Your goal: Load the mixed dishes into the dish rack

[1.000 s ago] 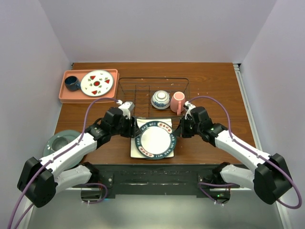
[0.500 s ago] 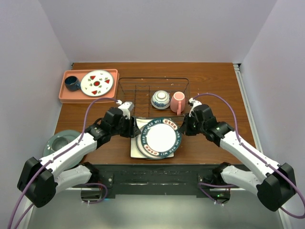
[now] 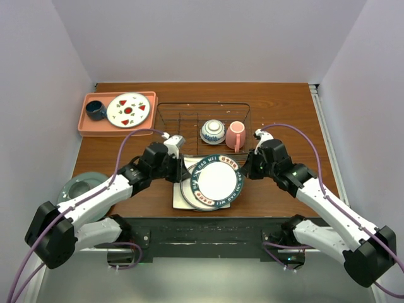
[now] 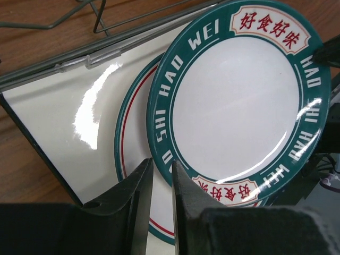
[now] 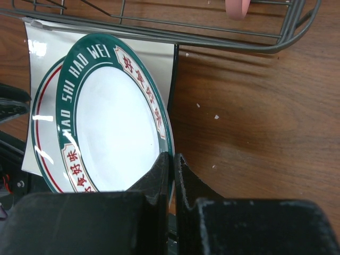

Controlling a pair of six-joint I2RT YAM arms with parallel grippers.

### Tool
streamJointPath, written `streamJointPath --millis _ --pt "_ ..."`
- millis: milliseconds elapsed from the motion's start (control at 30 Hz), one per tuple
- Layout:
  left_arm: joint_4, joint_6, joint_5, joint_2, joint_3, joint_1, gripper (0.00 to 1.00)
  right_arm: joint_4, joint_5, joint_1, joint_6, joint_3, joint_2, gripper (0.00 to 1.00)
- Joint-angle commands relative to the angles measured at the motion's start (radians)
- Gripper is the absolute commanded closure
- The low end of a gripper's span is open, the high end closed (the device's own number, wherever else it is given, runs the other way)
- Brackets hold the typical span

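Observation:
My right gripper [image 3: 253, 166] [image 5: 173, 155] is shut on the right rim of the round lettered-rim plate [image 3: 216, 181] [image 5: 114, 122], holding it tilted above the table. Under it, a second teal-and-red-rimmed plate [image 4: 135, 149] rests on the white square plate [image 3: 178, 201]. My left gripper [image 3: 179, 174] [image 4: 161, 161] sits at the lifted plate's left rim, jaws narrowly apart with the rim edge in line with the gap. The pink mug [image 3: 235, 134] and the patterned bowl [image 3: 213, 132] sit in the dish rack [image 3: 202, 104]. The pale green plate [image 3: 79, 187] lies at the left edge.
A salmon-pink tray [image 3: 85, 126] at the back left holds a white plate with red marks [image 3: 127, 110] and a dark blue cup [image 3: 95, 110]. The rack's near wire rim [image 5: 212, 40] runs just beyond the held plate.
The right gripper has raised the lettered plate off the stack and carried it slightly right and toward the rack. The left gripper has moved in to the plate's left rim and its jaws have narrowed.

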Motion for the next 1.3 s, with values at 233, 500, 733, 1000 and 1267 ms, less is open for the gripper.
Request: streamJointPath --millis 233,500,733,1000,1267 --pt "0.067 -0.032 0.001 0.108 -0.032 -0.027 0.85 0.035 0.015 0.000 0.008 0.008 -0.031 1.00" --pt "0.084 -0.039 -0.004 0.150 -0.040 -0.038 0.96 0.041 0.016 -0.001 0.026 -0.016 -0.028 0.88" --pt "0.087 -0.039 -0.007 0.156 -0.041 -0.040 0.97 0.062 0.004 -0.001 0.039 -0.042 -0.025 0.56" --pt "0.089 -0.039 -0.008 0.167 -0.040 -0.041 0.98 0.122 -0.028 0.000 0.057 -0.110 -0.004 0.40" --pt "0.090 -0.036 -0.005 0.173 -0.035 -0.043 0.99 0.236 -0.109 -0.001 0.109 -0.185 -0.016 0.35"
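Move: The top plate, its right rim already pinched and raised by the right fingers, has its middle about 11 cm right of the left hand, 1 cm back and 2 cm below; from the right hand it is roughly 9 cm left, 3 cm back and 4 cm below. The lower plate's middle lies some 6 cm right of the left hand, 3 cm back and 5 cm down. The pink mug stands about 14 cm ahead of the right hand, 2 cm left and 6 cm lower. Lower the left gripper about 4 cm onto the lower plate beside the top plate's left rim, shutting the half-closed fingers on the way, then ease it a centimetre right to set the tips against that rim. Keep the right pinch still until the left is down, then open wide to free the right rim and sink about 4 cm with the fingers astride it. ##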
